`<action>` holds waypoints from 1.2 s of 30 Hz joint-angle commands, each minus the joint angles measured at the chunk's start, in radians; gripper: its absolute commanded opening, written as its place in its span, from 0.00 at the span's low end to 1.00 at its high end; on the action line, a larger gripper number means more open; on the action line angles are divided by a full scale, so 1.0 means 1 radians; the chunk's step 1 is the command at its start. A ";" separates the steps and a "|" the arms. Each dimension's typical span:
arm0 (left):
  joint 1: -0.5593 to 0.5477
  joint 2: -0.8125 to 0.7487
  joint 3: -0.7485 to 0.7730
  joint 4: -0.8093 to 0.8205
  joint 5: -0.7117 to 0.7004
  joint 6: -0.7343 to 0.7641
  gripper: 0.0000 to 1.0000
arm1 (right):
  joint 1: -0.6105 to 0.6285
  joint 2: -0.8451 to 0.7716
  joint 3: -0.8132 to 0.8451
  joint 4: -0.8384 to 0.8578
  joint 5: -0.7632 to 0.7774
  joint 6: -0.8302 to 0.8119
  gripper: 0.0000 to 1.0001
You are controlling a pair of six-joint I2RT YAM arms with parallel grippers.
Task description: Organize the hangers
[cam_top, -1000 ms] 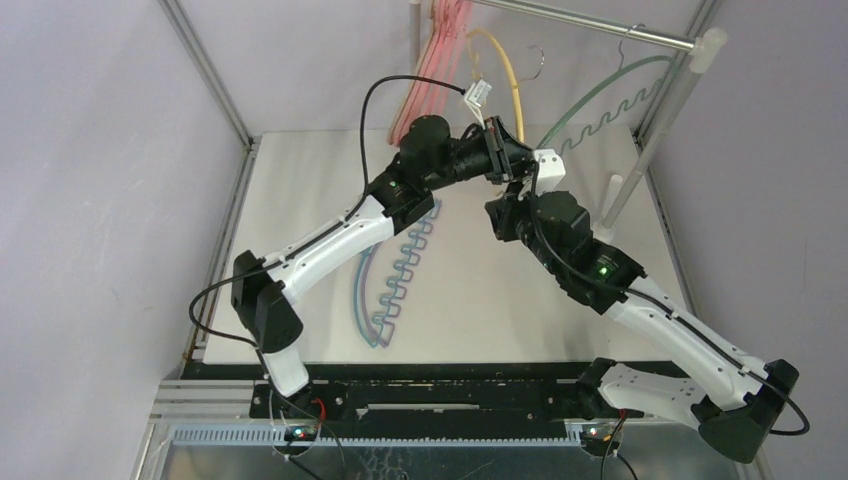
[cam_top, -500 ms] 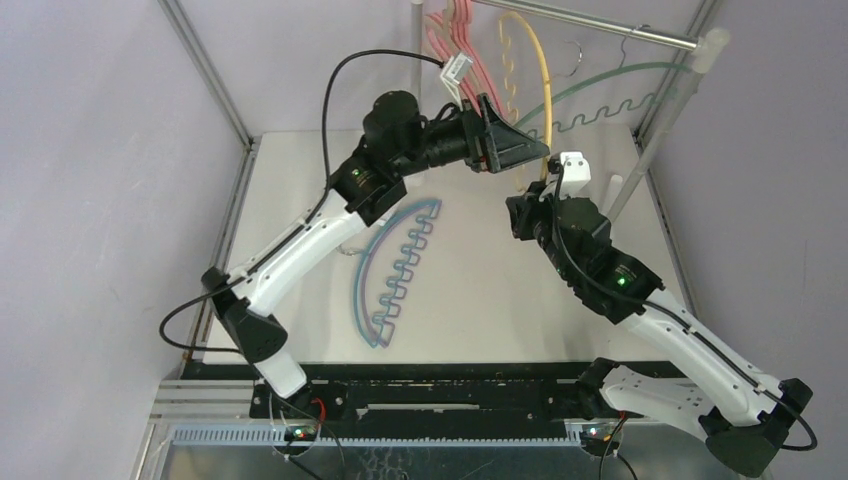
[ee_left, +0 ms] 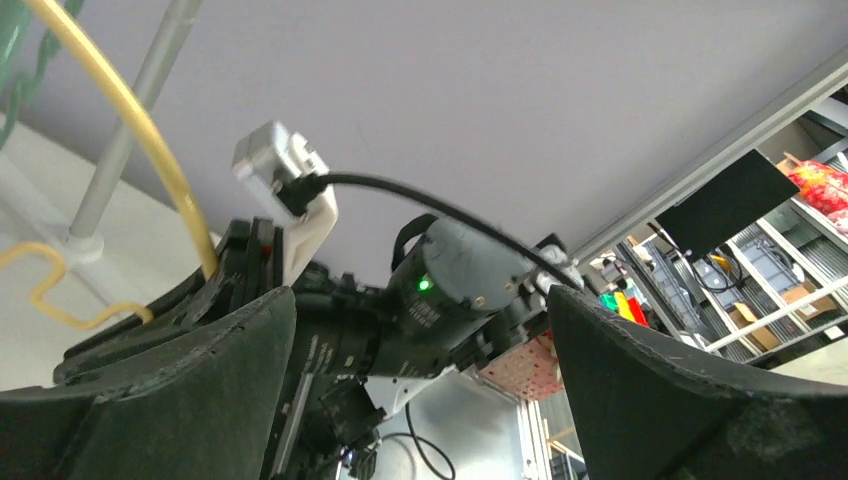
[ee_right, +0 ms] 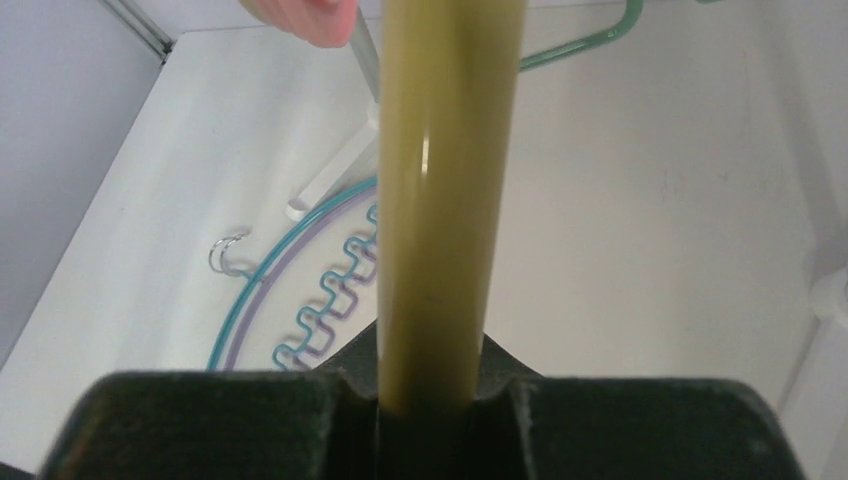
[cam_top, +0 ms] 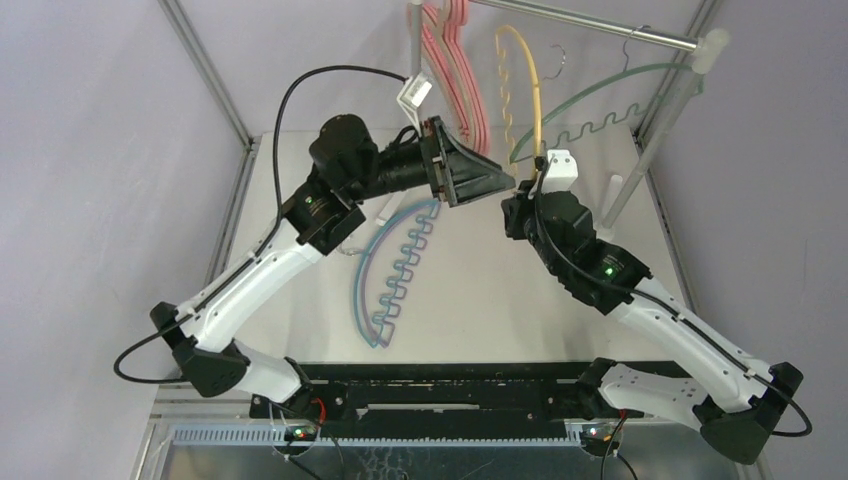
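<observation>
My right gripper (cam_top: 522,190) is shut on the yellow hanger (cam_top: 538,90), holding its arc upright below the grey rail (cam_top: 590,25); in the right wrist view the yellow bar (ee_right: 450,200) runs up from between my closed fingers. My left gripper (cam_top: 495,180) is open and empty, held high just left of the right gripper; its wrist view shows the yellow hanger (ee_left: 150,150) and the right arm beyond. Pink hangers (cam_top: 455,60) and a green hanger (cam_top: 590,95) hang on the rail. A blue and a purple hanger (cam_top: 385,270) lie stacked on the table.
White poles hold the rail: one at the right (cam_top: 655,130), one at the back (cam_top: 416,40). Grey frame bars (cam_top: 205,70) border the table's left side. The blue and purple hangers also show in the right wrist view (ee_right: 290,290).
My left arm has drawn back to the left and opened away from the yellow hanger. My right gripper has stayed on the yellow hanger, which now stands more upright near the rail.
</observation>
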 commanded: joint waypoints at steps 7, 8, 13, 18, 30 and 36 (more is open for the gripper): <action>-0.003 -0.174 -0.118 -0.045 -0.007 0.073 1.00 | 0.175 0.012 0.137 -0.073 0.151 0.165 0.00; -0.003 -0.185 -0.119 -0.066 -0.010 0.082 1.00 | 0.194 0.018 0.152 -0.082 0.167 0.178 0.00; -0.003 -0.269 -0.168 -0.139 -0.041 0.128 0.99 | 0.286 0.068 0.238 -0.127 0.253 0.212 0.00; -0.003 -0.327 -0.226 -0.155 -0.045 0.141 1.00 | 0.337 0.130 0.288 -0.161 0.313 0.257 0.00; 0.000 -0.392 -0.248 -0.251 -0.024 0.184 1.00 | 0.187 0.187 0.363 -0.156 0.407 0.218 0.00; 0.001 -0.430 -0.297 -0.258 -0.033 0.182 1.00 | 0.131 0.268 0.466 -0.126 0.358 0.217 0.00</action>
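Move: The right hand still holds the yellow hanger near its lower end; the stretch of rail it is meant for lies about 6 cm ahead of that hand, roughly straight above it by some 35 cm. The pink hangers hang some 16 cm left, 9 cm ahead and 22 cm up; the green one about 8 cm right, 5 cm ahead and 20 cm up. From the left hand, that rail spot is about 15 cm ahead, 11 cm right and 15 cm up. Keeping its pinch on the yellow hanger, the right hand first swings it left and back, about 6 cm leftward, while rising, then reverses forward and to the right, still lifting towards the rail and turning some 15 degrees clockwise; it ends about 5 cm higher. The left hand, open and empty, clears away to its left and back, sinking a little. ##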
